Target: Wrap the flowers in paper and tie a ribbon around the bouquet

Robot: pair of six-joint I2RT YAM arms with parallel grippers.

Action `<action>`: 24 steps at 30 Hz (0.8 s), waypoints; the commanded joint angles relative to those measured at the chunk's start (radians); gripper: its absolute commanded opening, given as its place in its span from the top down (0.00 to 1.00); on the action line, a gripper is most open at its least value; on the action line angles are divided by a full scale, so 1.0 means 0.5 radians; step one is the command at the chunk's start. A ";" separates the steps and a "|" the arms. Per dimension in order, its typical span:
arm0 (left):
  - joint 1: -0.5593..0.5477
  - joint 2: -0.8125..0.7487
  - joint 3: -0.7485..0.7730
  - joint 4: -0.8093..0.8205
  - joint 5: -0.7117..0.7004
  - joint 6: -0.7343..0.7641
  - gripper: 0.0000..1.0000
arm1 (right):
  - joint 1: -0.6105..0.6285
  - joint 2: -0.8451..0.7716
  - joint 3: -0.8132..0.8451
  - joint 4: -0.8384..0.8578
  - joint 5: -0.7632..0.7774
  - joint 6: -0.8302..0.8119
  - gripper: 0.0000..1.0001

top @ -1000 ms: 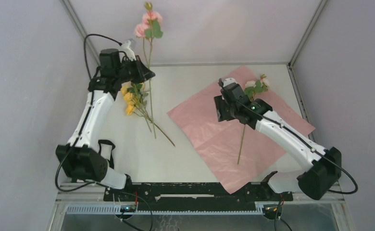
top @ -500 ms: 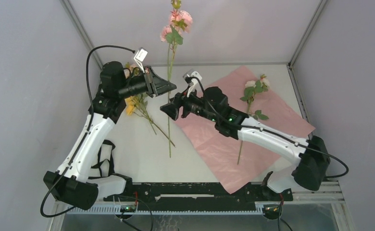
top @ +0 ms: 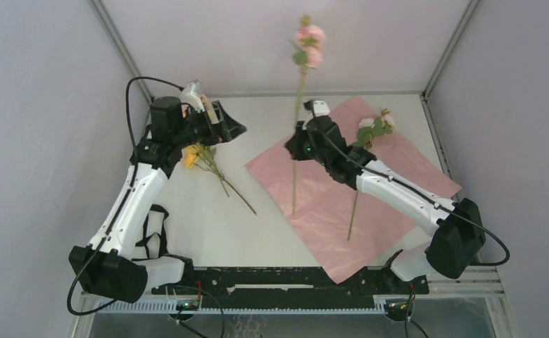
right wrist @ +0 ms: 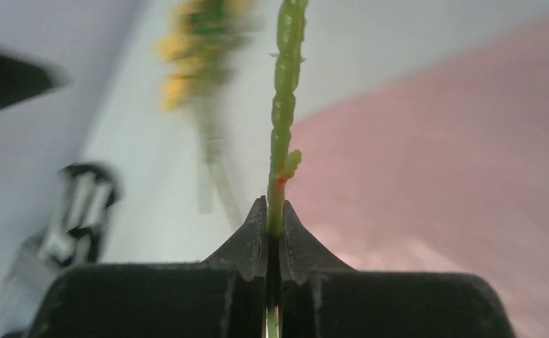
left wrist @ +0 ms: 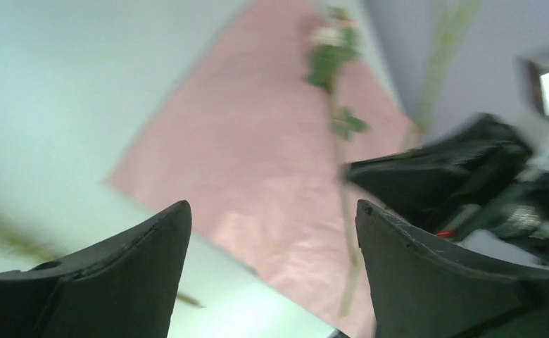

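Observation:
My right gripper (top: pixel 297 145) (right wrist: pixel 273 211) is shut on the green stem (right wrist: pixel 286 84) of a pink flower (top: pixel 309 35), holding it upright above the left corner of the pinkish-lilac paper (top: pixel 370 201) (left wrist: pixel 257 155). A white flower (top: pixel 374 125) (left wrist: pixel 331 49) lies on the paper, stem toward the front. Yellow flowers (top: pixel 193 151) (right wrist: pixel 194 42) lie on the table under my left arm. My left gripper (top: pixel 234 129) (left wrist: pixel 273 208) is open and holds nothing, pointing toward the paper. The ribbon lies on the table at the left, beside my left arm.
The white table (top: pixel 208 225) is closed in by grey walls at the back and both sides. The right arm (left wrist: pixel 469 183) shows at the right of the left wrist view. Both arm bases stand at the near edge.
The pink flower passed from my left gripper to my right one. The left gripper opened and drew back left; the right shut on the stem and carried it right over the paper.

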 commanded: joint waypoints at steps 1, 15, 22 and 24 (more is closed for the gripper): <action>0.273 0.162 -0.168 -0.201 -0.612 0.089 0.12 | -0.352 -0.059 -0.002 -0.792 0.465 0.096 1.00; 0.345 0.990 -0.150 -0.260 -0.796 -0.071 0.46 | -0.991 0.385 -0.081 -1.057 0.574 -0.095 0.58; 0.345 1.123 -0.144 -0.255 -0.902 -0.084 0.55 | -0.865 0.254 -0.082 -1.086 0.623 -0.154 0.55; 0.345 1.160 -0.118 -0.261 -0.932 -0.082 0.58 | -0.819 0.212 -0.081 -1.083 0.629 -0.159 0.55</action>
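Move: The right hand holds the pink rose; its place on the paper is some 24 cm right, 2 cm ahead and 24 cm below, with the white rose's stem about 4 cm farther right. For the left hand, the crossed stems lie roughly 12 cm left, 4 cm ahead and 29 cm down; from that hand, the yellow bloom is 23 cm left, 10 ahead, and the paper's left corner 2 left, 7 ahead, similarly low. Right hand takes the rose 25 cm right and down, releasing; left, half-closing, sinks 27 cm leftward towards stems. ##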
